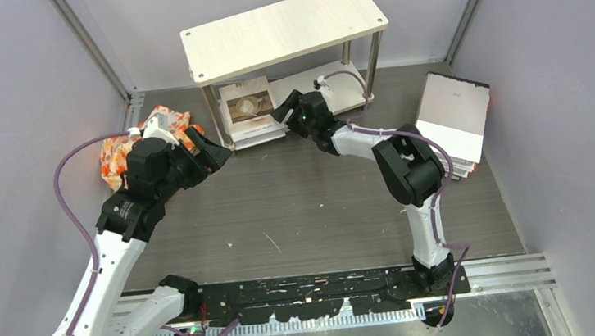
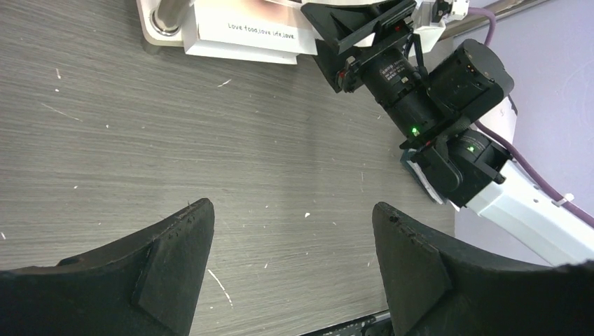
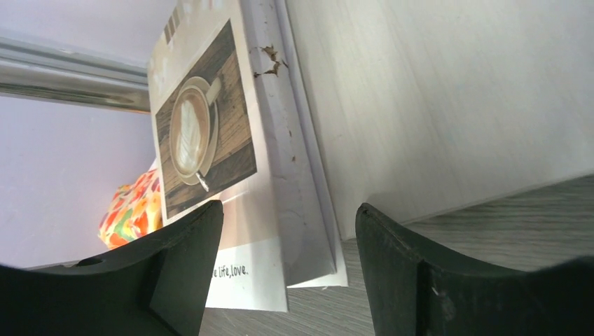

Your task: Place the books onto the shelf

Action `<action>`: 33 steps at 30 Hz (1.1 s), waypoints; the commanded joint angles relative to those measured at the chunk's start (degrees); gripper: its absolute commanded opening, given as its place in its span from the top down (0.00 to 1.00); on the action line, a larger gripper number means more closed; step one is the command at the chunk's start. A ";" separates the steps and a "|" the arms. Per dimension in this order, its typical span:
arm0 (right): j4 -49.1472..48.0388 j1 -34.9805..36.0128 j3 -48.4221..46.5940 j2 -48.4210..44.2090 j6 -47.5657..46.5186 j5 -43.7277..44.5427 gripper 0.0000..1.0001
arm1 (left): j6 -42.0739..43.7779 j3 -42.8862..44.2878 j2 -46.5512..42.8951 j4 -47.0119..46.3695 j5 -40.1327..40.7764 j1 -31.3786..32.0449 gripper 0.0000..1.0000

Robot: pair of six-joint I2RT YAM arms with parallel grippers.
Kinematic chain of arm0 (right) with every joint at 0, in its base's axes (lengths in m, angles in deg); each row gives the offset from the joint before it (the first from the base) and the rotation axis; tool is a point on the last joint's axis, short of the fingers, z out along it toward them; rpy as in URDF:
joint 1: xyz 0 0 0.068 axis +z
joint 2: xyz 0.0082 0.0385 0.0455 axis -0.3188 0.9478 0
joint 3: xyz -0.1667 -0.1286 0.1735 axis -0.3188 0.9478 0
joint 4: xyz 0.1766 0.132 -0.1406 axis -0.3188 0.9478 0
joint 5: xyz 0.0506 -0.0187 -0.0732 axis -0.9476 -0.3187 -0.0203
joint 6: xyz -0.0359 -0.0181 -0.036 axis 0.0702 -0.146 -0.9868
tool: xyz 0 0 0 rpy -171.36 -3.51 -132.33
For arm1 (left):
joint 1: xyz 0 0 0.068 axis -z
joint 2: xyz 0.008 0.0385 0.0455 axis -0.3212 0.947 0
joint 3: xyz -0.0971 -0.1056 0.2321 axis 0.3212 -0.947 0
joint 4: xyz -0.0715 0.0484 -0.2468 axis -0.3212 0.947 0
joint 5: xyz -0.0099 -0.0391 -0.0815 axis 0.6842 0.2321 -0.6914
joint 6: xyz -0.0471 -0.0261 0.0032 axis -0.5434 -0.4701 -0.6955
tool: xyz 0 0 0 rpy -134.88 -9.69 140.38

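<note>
The shelf (image 1: 285, 29) stands at the back centre. A book with a coffee-cup cover (image 1: 249, 107) lies on a grey-white book (image 3: 301, 210) at the left end of its lower board (image 3: 434, 105), their near edges sticking out in front. My right gripper (image 1: 282, 112) is open and empty just to the right of those two books; in the right wrist view (image 3: 288, 206) the coffee-cup book (image 3: 203, 126) shows beyond the fingers. More books (image 1: 454, 120), grey-white on top, are stacked at the right wall. My left gripper (image 1: 219, 152) hangs open and empty over bare table (image 2: 291, 206).
An orange-and-white floral cloth (image 1: 124, 152) lies by the left wall behind my left arm. The shelf's metal leg (image 2: 164, 21) stands beside the coffee-cup book (image 2: 245, 35). My right arm's wrist (image 2: 420, 105) is close to the left gripper's right side.
</note>
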 commanded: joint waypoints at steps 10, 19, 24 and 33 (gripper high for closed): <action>15.35 0.31 2.81 -16.39 -9.68 10.63 0.25 | 0.82 1.97 4.88 -6.39 -3.96 -0.14 0.18; 29.78 -0.22 11.13 -34.49 -13.82 19.71 0.24 | 3.54 9.00 17.24 -10.20 3.34 14.78 0.18; 39.78 -2.68 14.00 -45.17 -15.52 25.16 0.23 | 2.74 12.91 26.01 -15.16 2.05 21.29 0.18; 52.48 -18.94 19.08 -61.59 -14.34 26.00 0.23 | 1.77 24.96 43.48 -22.45 -6.26 26.03 0.17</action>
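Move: The stack of books still to be shelved lies about 39 cm right of the right hand, 9 cm back and 6 cm below. The placed book is beside that hand, its middle 7 cm left, 2 cm ahead and 5 cm below; the shelf's right front post stands about 21 cm right and 5 cm ahead, its middle 3 cm higher. From the left hand, the stack is some 51 cm right, 13 ahead and 24 below; the placed book 26 ahead, 6 right and 24 below. Rightward and back, the empty right hand leaves the placed book, soon climbing too, about 28 cm across, 16 back and 14 up towards the stack, turning clockwise with its left side rolling down. The left hand eases ahead and down, then sweeps some 22 cm right in front of the shelf towards the same stack, turning clockwise. Both grippers stay open. ##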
